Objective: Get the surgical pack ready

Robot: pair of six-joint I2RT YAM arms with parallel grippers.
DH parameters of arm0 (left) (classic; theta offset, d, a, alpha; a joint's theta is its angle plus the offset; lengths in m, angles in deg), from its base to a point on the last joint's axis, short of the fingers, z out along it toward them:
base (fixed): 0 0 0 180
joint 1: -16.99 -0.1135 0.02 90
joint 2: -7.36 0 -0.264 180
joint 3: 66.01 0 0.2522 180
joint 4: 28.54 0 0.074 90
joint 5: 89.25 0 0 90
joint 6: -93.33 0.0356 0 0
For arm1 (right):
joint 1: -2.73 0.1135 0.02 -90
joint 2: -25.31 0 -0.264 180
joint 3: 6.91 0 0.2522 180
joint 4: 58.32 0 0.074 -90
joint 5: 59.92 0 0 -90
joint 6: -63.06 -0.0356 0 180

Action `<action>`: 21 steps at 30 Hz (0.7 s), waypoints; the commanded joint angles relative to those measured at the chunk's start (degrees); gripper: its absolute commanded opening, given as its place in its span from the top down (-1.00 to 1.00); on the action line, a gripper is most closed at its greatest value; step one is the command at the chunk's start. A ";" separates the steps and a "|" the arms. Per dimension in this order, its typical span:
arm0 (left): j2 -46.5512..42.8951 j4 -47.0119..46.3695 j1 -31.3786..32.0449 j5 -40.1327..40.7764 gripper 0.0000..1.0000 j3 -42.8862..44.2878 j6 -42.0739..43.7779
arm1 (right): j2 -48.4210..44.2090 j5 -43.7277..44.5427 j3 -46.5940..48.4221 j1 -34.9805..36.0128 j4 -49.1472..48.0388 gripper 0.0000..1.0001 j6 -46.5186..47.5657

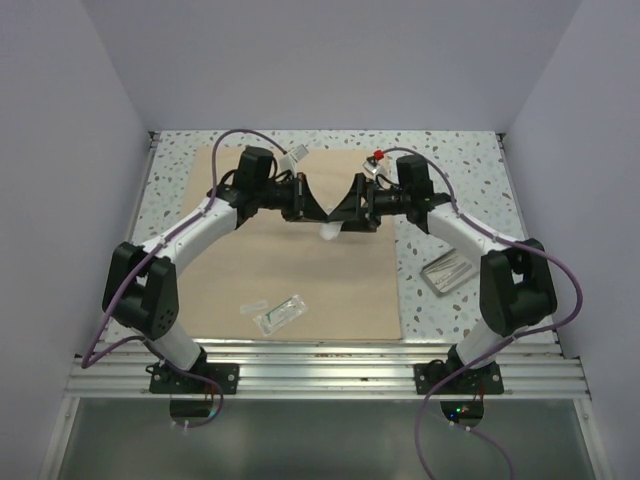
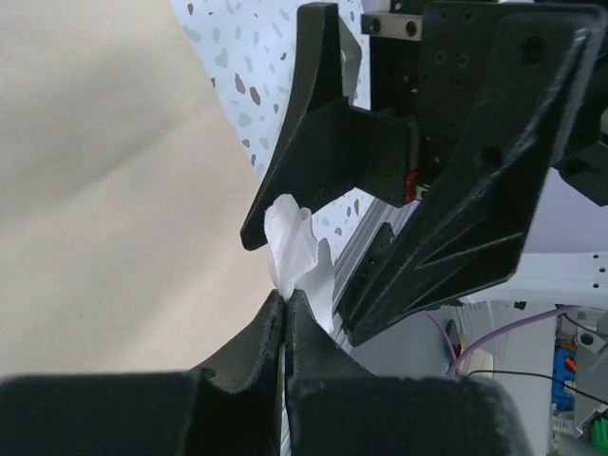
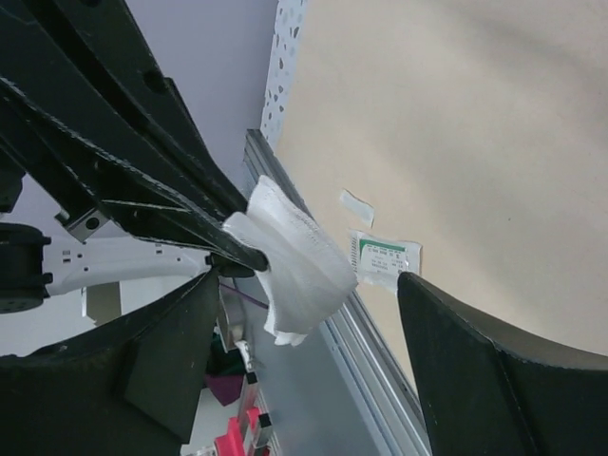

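Note:
The surgical pack (image 1: pixel 300 270) lies as a big flat tan sheet on the speckled table; it also fills the left wrist view (image 2: pixel 104 190) and the right wrist view (image 3: pixel 475 123). Both arms meet above the middle of the sheet. My left gripper (image 1: pixel 320 215) (image 2: pixel 285 299) is shut on a crumpled piece of white gauze (image 1: pixel 330 232) (image 2: pixel 299 252) (image 3: pixel 294 256), which hangs from its tips. My right gripper (image 1: pixel 343 215) (image 3: pixel 309 285) faces it, open, its jaws wide on either side of the gauze without touching it.
A small clear pouch (image 1: pixel 280 313) (image 3: pixel 385 258) lies on the sheet's near part, with a small white strip (image 3: pixel 357 207) beside it. A shiny metal tray (image 1: pixel 447 270) sits on the table right of the sheet.

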 commanded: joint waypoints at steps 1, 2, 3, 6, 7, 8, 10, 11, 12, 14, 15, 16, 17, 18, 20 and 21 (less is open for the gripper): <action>-2.92 -4.37 0.01 -2.42 1.00 -0.84 -1.63 | -3.28 -1.90 -1.68 0.33 -4.53 -0.57 -2.34; -2.83 -4.38 0.01 -2.60 1.00 -0.93 -1.81 | -3.55 -2.16 -2.38 0.42 -4.71 -0.56 -2.69; -2.66 -4.47 0.01 -2.69 1.00 -0.93 -1.72 | -3.73 -2.34 -2.74 0.42 -6.10 -0.54 -3.57; -2.39 -4.47 0.10 -2.77 1.00 -1.10 -1.99 | -4.34 -2.34 -3.88 0.42 -9.80 -0.41 -5.59; -2.39 -4.47 0.01 -2.77 1.00 -1.02 -2.07 | -4.26 -2.60 -3.97 0.51 -10.33 -0.29 -5.86; -2.30 -4.55 0.10 -2.86 1.00 -1.02 -2.25 | -4.34 -2.69 -4.41 0.60 -11.03 -0.23 -6.30; -1.95 -4.64 0.10 -3.13 1.00 -1.02 -2.43 | -4.34 -2.69 -4.67 0.68 -12.88 0.02 -7.70; -1.69 -4.56 0.10 -3.13 1.00 -1.02 -2.51 | -4.34 -2.86 -4.94 0.77 -13.49 0.10 -8.14; -1.69 -4.47 0.10 -3.04 1.00 -1.02 -2.51 | -4.26 -3.04 -5.02 0.86 -14.28 0.17 -9.10; -1.51 -4.12 0.10 -2.60 1.00 -0.84 -2.25 | -4.60 -3.04 -5.20 0.86 -13.76 0.45 -9.11; -1.43 -2.81 0.10 -1.90 1.00 -0.41 -1.99 | -4.87 -2.95 -5.46 0.95 -13.59 0.58 -8.94; -1.25 -1.84 0.10 -1.37 1.00 0.12 -1.46 | -5.04 -2.34 -5.73 0.86 -12.89 0.89 -8.76; -0.81 -0.79 0.10 -0.85 0.94 0.65 -0.07 | -5.05 -1.90 -5.55 0.95 -11.58 1.00 -8.07; -0.55 1.66 0.10 0.64 0.80 2.04 0.82 | -4.79 -1.46 -5.20 0.95 -8.52 1.00 -6.41; 0.06 4.66 -0.08 3.19 0.41 3.55 3.27 | -4.78 -0.24 -4.50 0.86 -6.13 1.00 -4.12; 0.24 7.20 -0.34 5.38 0.26 4.77 4.07 | -4.96 1.25 -3.89 0.69 -0.63 1.00 -2.63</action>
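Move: The white gauze is pinched by its edge in the left fingers, its middle about 3 cm to that hand's right, 2 cm back and 2 cm below. From the right hand it lies 1 cm to the left, 2 cm back and 2 cm below, between that hand's open fingers. The sterile packet lies some 17 cm back, 13 cm left and 19 cm below the right hand, and the metal tray about 5 cm back, 28 cm right and 18 cm below. The right fingers close from wide open to shut, pinching the gauze just off the left fingertips, while that hand eases back and up about 1 cm each and rolls some 5 degrees. The left hand stays in place, shut on the edge of the gauze, then parts its fingers about a third of the way at the end. ##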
